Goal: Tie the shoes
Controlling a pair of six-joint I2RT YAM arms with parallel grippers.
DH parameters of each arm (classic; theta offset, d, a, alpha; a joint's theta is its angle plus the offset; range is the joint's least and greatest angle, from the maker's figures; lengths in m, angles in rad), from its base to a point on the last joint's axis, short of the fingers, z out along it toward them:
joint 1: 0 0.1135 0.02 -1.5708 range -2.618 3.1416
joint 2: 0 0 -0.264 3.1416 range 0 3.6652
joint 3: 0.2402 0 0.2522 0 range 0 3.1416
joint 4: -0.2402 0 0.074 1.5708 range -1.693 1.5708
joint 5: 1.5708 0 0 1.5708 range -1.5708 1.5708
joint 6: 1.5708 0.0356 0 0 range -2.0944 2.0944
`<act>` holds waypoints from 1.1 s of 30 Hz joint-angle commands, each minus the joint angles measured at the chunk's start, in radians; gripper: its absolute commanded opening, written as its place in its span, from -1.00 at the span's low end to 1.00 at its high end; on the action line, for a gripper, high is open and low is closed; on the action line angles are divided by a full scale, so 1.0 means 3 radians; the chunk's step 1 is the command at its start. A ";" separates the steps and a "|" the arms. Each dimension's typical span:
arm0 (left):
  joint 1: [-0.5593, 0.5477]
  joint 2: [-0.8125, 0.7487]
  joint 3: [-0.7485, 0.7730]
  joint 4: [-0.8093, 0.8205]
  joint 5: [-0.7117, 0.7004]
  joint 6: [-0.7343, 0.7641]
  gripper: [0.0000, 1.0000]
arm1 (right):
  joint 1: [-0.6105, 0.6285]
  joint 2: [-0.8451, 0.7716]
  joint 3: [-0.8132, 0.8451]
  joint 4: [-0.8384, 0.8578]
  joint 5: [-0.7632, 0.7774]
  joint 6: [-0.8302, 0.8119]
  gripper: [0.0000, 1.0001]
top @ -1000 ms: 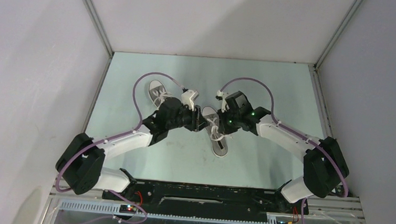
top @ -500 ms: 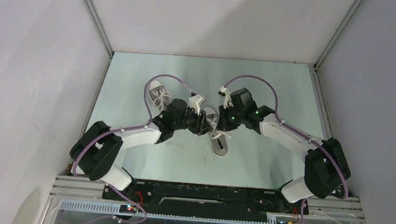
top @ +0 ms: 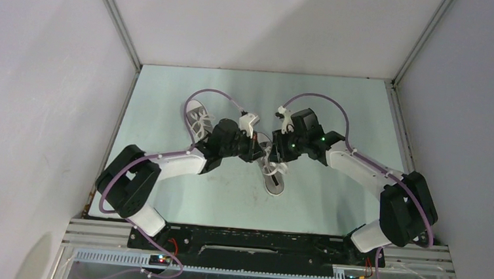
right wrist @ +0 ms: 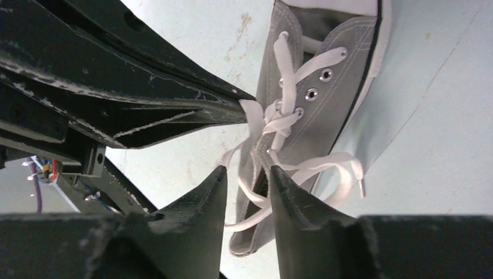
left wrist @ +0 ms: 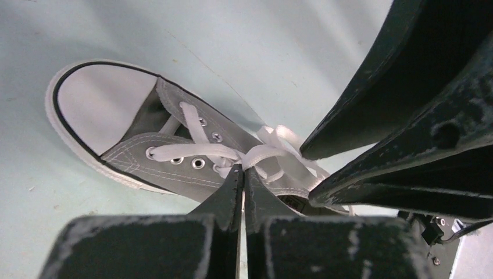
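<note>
One grey shoe [top: 274, 183] with a white toe cap lies mid-table, toe towards the back wall; it also shows in the left wrist view [left wrist: 145, 145] and the right wrist view [right wrist: 325, 75]. Its white laces [left wrist: 232, 154] lie loose and crossed over the eyelets. My left gripper [top: 261, 152] is over the shoe's throat; its jaws [left wrist: 243, 174] are shut on a lace strand. My right gripper [top: 274, 158] faces it from the right, and is open [right wrist: 249, 174] with loose lace loops [right wrist: 325, 165] hanging between and beyond its fingers. The second grey shoe [top: 198, 118] lies at the far left, partly behind the left arm.
The pale green table [top: 338, 106] is enclosed by white walls on the left, back and right. Purple cables [top: 313, 98] arch over both wrists. The two wrists almost touch above the middle shoe. The arm bases and a black rail [top: 243, 244] run along the near edge.
My left arm has stretched farther out, carrying its gripper a little right and down over the shoe. The right gripper has shifted slightly back. The shoe has stayed in place.
</note>
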 commanded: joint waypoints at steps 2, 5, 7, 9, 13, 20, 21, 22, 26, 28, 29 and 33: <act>0.0104 -0.0081 0.0023 -0.0030 -0.0148 -0.0091 -1.00 | -0.0160 -0.0171 -0.0006 0.0065 -0.0028 -0.0027 -0.22; 0.0211 -0.0135 -0.0045 -0.0078 -0.0188 -0.0171 -1.00 | -0.0242 -0.0316 -0.0035 0.0000 0.0017 -0.0064 0.04; 0.0272 -0.0182 -0.0111 -0.0084 -0.0203 -0.0231 -1.00 | -0.0287 -0.0430 -0.0108 -0.0035 0.0099 -0.0088 0.08; 0.0321 -0.0214 -0.0150 -0.0077 -0.0182 -0.0269 -1.00 | -0.0335 -0.0523 -0.0204 -0.0070 0.0186 -0.0135 0.08; 0.0365 -0.0213 -0.0164 -0.0165 -0.0211 -0.0328 -1.00 | -0.0419 -0.0607 -0.0427 -0.0147 0.0375 -0.0254 0.01; 0.0451 -0.0462 -0.0280 -0.0300 -0.0310 -0.0387 -1.00 | -0.0459 -0.0531 -0.0710 -0.0036 0.0464 -0.0222 0.12; 0.0465 -0.0516 -0.0293 -0.0349 -0.0316 -0.0394 -1.00 | -0.0456 -0.0473 -0.0711 -0.0015 0.0452 -0.0229 0.17; 0.0480 -0.0584 -0.0300 -0.0399 -0.0325 -0.0391 -1.00 | -0.0455 -0.0419 -0.0707 0.0006 0.0407 -0.0251 0.22; 0.0514 -0.0820 -0.0332 -0.0586 -0.0365 -0.0373 -1.00 | -0.0453 -0.0154 -0.0598 0.0008 0.0414 -0.0301 0.32; 0.0523 -0.0932 -0.0337 -0.0651 -0.0359 -0.0369 -1.00 | -0.0415 0.0000 -0.0493 -0.0065 0.0568 -0.0307 0.27; 0.0521 -0.0977 -0.0335 -0.0682 -0.0348 -0.0361 -1.00 | -0.0382 0.0065 -0.0448 -0.0094 0.0647 -0.0322 0.25; 0.0523 -0.1053 -0.0300 -0.0800 -0.0294 -0.0329 -1.00 | -0.0196 0.0220 -0.0367 -0.0046 0.0902 -0.0308 0.24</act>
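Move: My left hand, already shut on a loop of lace, has the knot about 2 cm to its right, 1 cm back and 3 cm below; the other shoe lies some 22 cm left, 9 cm ahead and 7 cm lower. From my right hand, just opening, the free lace end is roughly 6 cm right, 1 cm back and 7 cm down, while the knot is about 2 cm left, 1 cm ahead and 4 cm below. I keep the loop pinched in my left hand and draw it left, away from the knot, about 8 cm, dipping slightly before rising and turning some 15 degrees counter-clockwise. Meanwhile I spread my right fingers wider and swing right past the shoe's side, rising a little, then sink some 10 cm, fingers tipping more steeply down, towards the free lace end. ##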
